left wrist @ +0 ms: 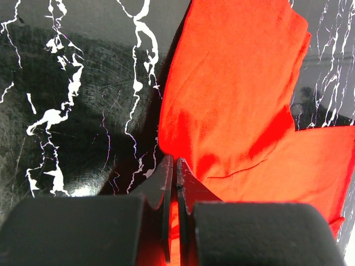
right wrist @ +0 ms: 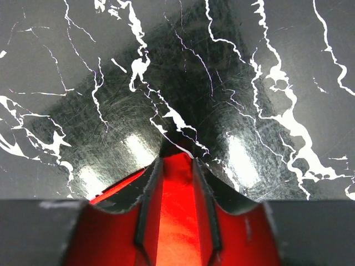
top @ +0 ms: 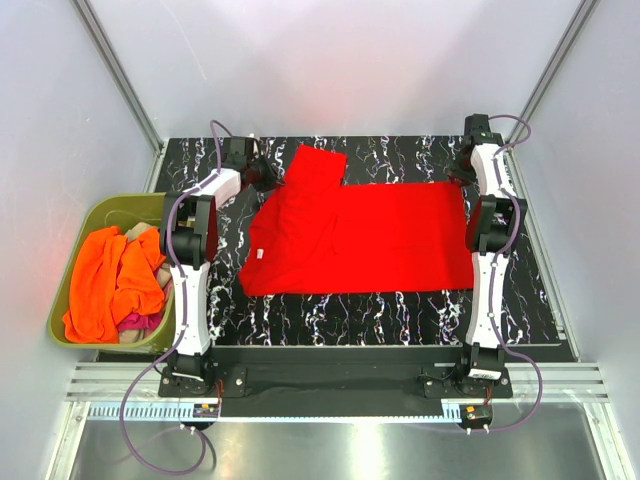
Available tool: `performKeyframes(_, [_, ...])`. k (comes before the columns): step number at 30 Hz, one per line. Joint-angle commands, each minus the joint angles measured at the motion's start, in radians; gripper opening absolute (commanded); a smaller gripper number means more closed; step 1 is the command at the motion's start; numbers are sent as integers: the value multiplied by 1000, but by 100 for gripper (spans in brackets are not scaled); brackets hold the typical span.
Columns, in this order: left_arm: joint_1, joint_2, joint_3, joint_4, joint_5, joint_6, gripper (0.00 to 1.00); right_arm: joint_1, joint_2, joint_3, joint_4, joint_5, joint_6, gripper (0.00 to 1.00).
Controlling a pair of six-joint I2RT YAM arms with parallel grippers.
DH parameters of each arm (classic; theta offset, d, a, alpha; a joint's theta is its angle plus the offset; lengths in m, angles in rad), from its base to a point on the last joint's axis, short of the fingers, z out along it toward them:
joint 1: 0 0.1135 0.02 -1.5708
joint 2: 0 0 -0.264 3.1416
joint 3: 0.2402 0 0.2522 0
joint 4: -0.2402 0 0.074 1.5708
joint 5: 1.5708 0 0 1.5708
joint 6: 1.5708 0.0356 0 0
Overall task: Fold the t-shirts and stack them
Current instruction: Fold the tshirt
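A bright red t-shirt (top: 370,235) lies spread flat on the black marble table, one sleeve pointing toward the far side. My left gripper (top: 268,175) is at the shirt's far left edge beside that sleeve. In the left wrist view its jaws (left wrist: 172,160) are pressed together on a thin fold of the red cloth (left wrist: 233,100). My right gripper (top: 462,172) is at the shirt's far right corner. In its wrist view it (right wrist: 177,158) stands with the jaws a little apart, and the red cloth (right wrist: 178,188) runs between them, bunched at the tips.
An olive-green tub (top: 108,205) sits off the table's left edge, holding an orange t-shirt (top: 105,280), a magenta one (top: 135,322) and a beige one (top: 135,236). Bare black marble table (top: 400,310) lies in front of the red shirt. Light walls close in on both sides.
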Motion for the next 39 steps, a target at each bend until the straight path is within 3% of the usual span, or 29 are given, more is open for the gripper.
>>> performKeyframes(1, [4,-54,4,46,21,-4,0,11,11,20,-12,14,9,32])
performKeyframes(4, [4,-55,12,46,20,-4,0,11,26,96,-12,1,7,18])
performKeyframes(5, [6,-57,12,46,15,-3,0,11,24,109,-11,-7,9,9])
performKeyframes(7, [6,-60,13,46,15,0,0,11,12,128,-11,-9,16,5])
performKeyframes(28, [4,-223,-89,48,-3,31,0,11,-236,-139,7,-39,13,4])
performKeyframes(39, [4,-344,-223,32,-28,46,0,9,-361,-317,6,-1,25,4])
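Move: Between the right hand's half-open fingers lies the far right corner of the shirt, about 1 cm below the hand point; the shirt's near right corner is some 28 cm back and 4 cm to the right. The left hand already holds the far left edge, to be taken to the near left corner roughly 28 cm back, 6 cm left and 3 cm down. From the left hand, the upper sleeve spreads about 5 cm ahead and 11 cm right, and the white tag sits 18 cm back, 3 cm left. Closing on the far right corner, the right fingers pinch it while edging forward barely 1 cm, then the hand turns back, rising about 5 cm and drawing some 5 cm towards the near edge. The left hand, keeping its pinch, waits for that grip, then lifts about 5 cm and pulls back some 4 cm alongside it. ##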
